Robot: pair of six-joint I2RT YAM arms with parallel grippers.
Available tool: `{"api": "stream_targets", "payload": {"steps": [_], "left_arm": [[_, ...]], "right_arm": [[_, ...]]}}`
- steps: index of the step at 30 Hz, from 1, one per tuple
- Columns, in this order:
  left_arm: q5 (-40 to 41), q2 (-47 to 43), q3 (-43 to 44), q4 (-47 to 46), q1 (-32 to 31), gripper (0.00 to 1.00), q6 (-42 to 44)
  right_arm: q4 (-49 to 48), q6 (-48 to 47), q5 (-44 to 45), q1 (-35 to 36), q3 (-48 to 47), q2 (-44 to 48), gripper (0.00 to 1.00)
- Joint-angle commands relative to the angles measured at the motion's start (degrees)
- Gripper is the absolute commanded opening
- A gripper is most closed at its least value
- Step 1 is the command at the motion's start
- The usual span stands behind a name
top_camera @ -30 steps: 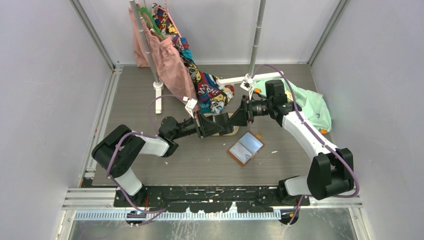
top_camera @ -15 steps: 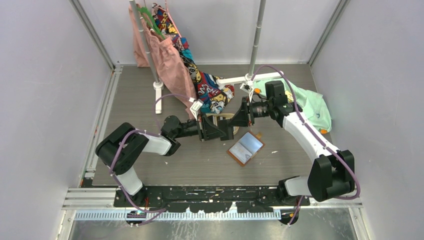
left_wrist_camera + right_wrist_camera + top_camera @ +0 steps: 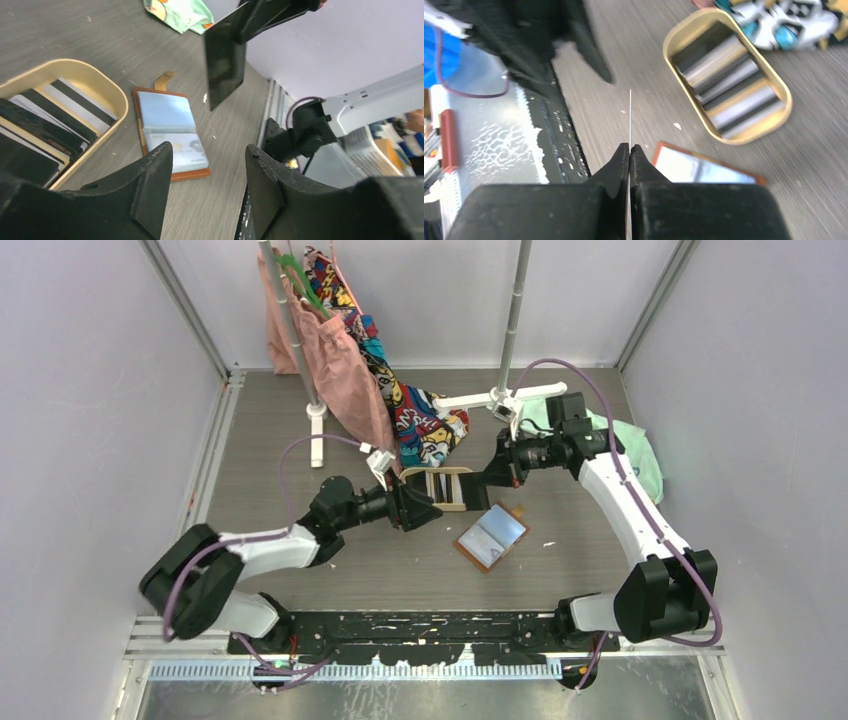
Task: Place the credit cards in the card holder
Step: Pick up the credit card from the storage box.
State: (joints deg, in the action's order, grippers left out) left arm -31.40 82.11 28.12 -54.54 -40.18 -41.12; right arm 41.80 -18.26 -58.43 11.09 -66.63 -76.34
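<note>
A black credit card (image 3: 225, 55) hangs in the air, pinched at its top edge by my right gripper (image 3: 629, 148), which is shut on it. From the right wrist the card (image 3: 630, 117) shows edge-on as a thin line. My left gripper (image 3: 209, 152) is open and holds nothing, a little left of and below the card. The card holder (image 3: 491, 535) lies open on the table, tan-brown with clear pockets and a snap tab (image 3: 165, 79). Several more credit cards (image 3: 45, 125) lie stacked in an oval tan tray (image 3: 465, 496) left of the holder.
A white clothes rack (image 3: 315, 420) with pink and patterned garments (image 3: 420, 425) stands behind the tray. A mint-green cloth (image 3: 630, 445) lies at the back right. Small white scraps dot the grey table near the holder.
My left gripper let go of the black card and moved only a little. My right gripper shut on the card and carried it slightly right, uncovering the tray.
</note>
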Motion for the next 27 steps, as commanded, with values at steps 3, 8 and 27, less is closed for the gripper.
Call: {"api": "stream_targets", "payload": {"steps": [3, 8, 27], "left_arm": [[21.2, -10.2, 1.0, 22.2, -14.8, 0.60, 29.7], [24.5, -3.1, 1.7, 15.1, -26.3, 0.64, 48.3], [28.2, 20.5, 27.1, 33.0, -22.0, 0.81, 26.1]], "right_arm": [[10.5, -7.6, 9.9, -6.4, -0.3, 1.8, 0.01], [16.7, -10.2, 7.8, -10.3, -1.7, -3.9, 0.01], [15.0, -7.6, 10.0, -15.6, -0.9, -8.3, 0.01]]}}
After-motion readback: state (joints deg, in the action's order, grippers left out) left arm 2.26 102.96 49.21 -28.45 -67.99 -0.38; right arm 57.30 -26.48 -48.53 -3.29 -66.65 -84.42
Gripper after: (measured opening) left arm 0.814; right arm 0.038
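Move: The open card holder lies about 17 cm to the right of the empty left hand, 5 cm ahead and some 18 cm below; the storage box stands roughly 17 cm ahead of that hand, 4 cm to its right and 16 cm below. From the right hand, which already holds the black card, the holder is some 21 cm below, 3 cm ahead and 2 cm right; the box is about 15 cm ahead, 11 cm left and 20 cm below. Downward by about 12 cm and to the right by some 10, the left hand leaves the card's side and swoops towards the card holder, first drawing back, then coming forward again, its fingers opening wider and tilting down. The right hand keeps its pinch on the black card, carrying the card right and down, then nearly holding still, with the fingertips tipped lower. ##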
